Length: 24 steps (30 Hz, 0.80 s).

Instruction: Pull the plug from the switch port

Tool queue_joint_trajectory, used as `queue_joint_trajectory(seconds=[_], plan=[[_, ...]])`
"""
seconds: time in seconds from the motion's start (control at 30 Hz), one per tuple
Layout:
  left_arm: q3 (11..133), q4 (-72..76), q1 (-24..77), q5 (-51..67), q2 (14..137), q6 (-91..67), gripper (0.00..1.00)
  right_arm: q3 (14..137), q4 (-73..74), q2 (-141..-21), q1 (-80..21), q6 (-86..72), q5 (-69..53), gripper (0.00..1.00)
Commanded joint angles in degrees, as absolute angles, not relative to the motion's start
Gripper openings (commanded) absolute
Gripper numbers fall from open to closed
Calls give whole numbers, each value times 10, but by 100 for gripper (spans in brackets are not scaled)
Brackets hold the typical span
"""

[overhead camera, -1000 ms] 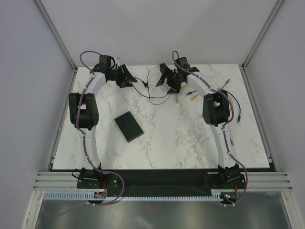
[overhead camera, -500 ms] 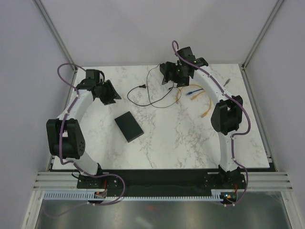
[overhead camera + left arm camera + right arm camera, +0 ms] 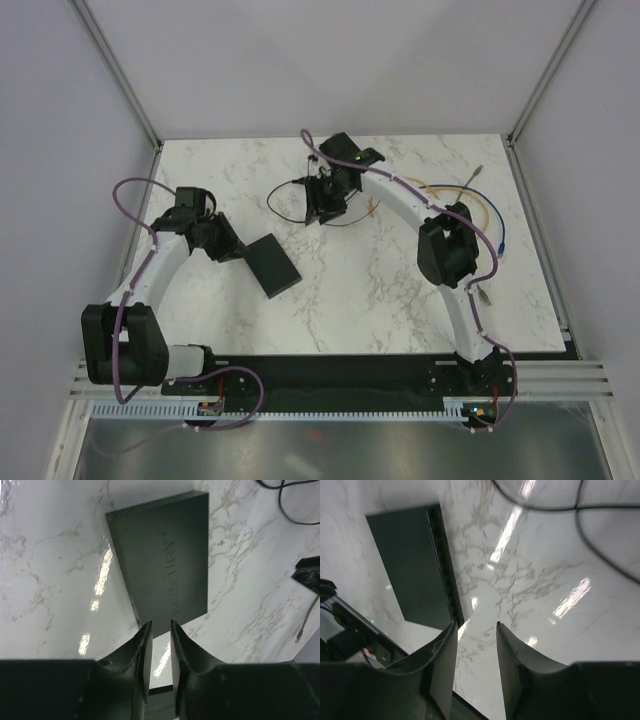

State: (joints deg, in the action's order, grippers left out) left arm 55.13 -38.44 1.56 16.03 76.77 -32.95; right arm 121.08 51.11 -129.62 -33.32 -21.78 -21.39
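Note:
The flat matte-black box lies left of the table's middle. The long edge that holds the switch port faces the right wrist view, and no plug shows in it or anywhere on the box. My left gripper hangs at the box's left side. In its wrist view the left gripper is open by a narrow gap, empty, over the near end of the box. My right gripper hovers farther back. The right gripper is open, with only marble between its fingers.
A thin black cord loops loose on the marble under the right gripper, its end apart from the box. Yellow cable, blue cable and a grey connector lie at the right. Enclosure walls surround the table.
Both arms left the far edge. The left gripper came forward to the box's left side, the right swung left over the black cord. Both pairs of jaws narrowed.

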Motion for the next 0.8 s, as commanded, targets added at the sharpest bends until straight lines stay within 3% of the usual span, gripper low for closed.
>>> queue_joint_trajectory(seconds=[0.0,0.07,0.17,0.77], plan=[[498,-421,13,150,740,-385,26,1119,501,-1251,-377,-194,-221,42],[468,-431,13,146,736,-393,15,1072,495,-1238,-405,-183,-221,23],[443,-432,13,141,735,-405,13,1014,469,-1224,-438,-182,-204,15],[612,-415,12,52,980,-385,13,1032,444,-1269,-459,-179,-165,11]])
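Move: The switch lies about 6 cm to the left hand's right, 2 cm nearer the base and some 10 cm lower. From the right hand the switch is roughly 11 cm back, 11 cm to the left and 10 cm down. Also from the right hand, the loose black plug lies about 10 cm ahead and 5 cm left, and the power adapter about 19 cm ahead and 8 cm right, both some 11 cm below. Closing empty, both hands sink 9 cm beside the switch, the right going back about 12, left back then forward. ##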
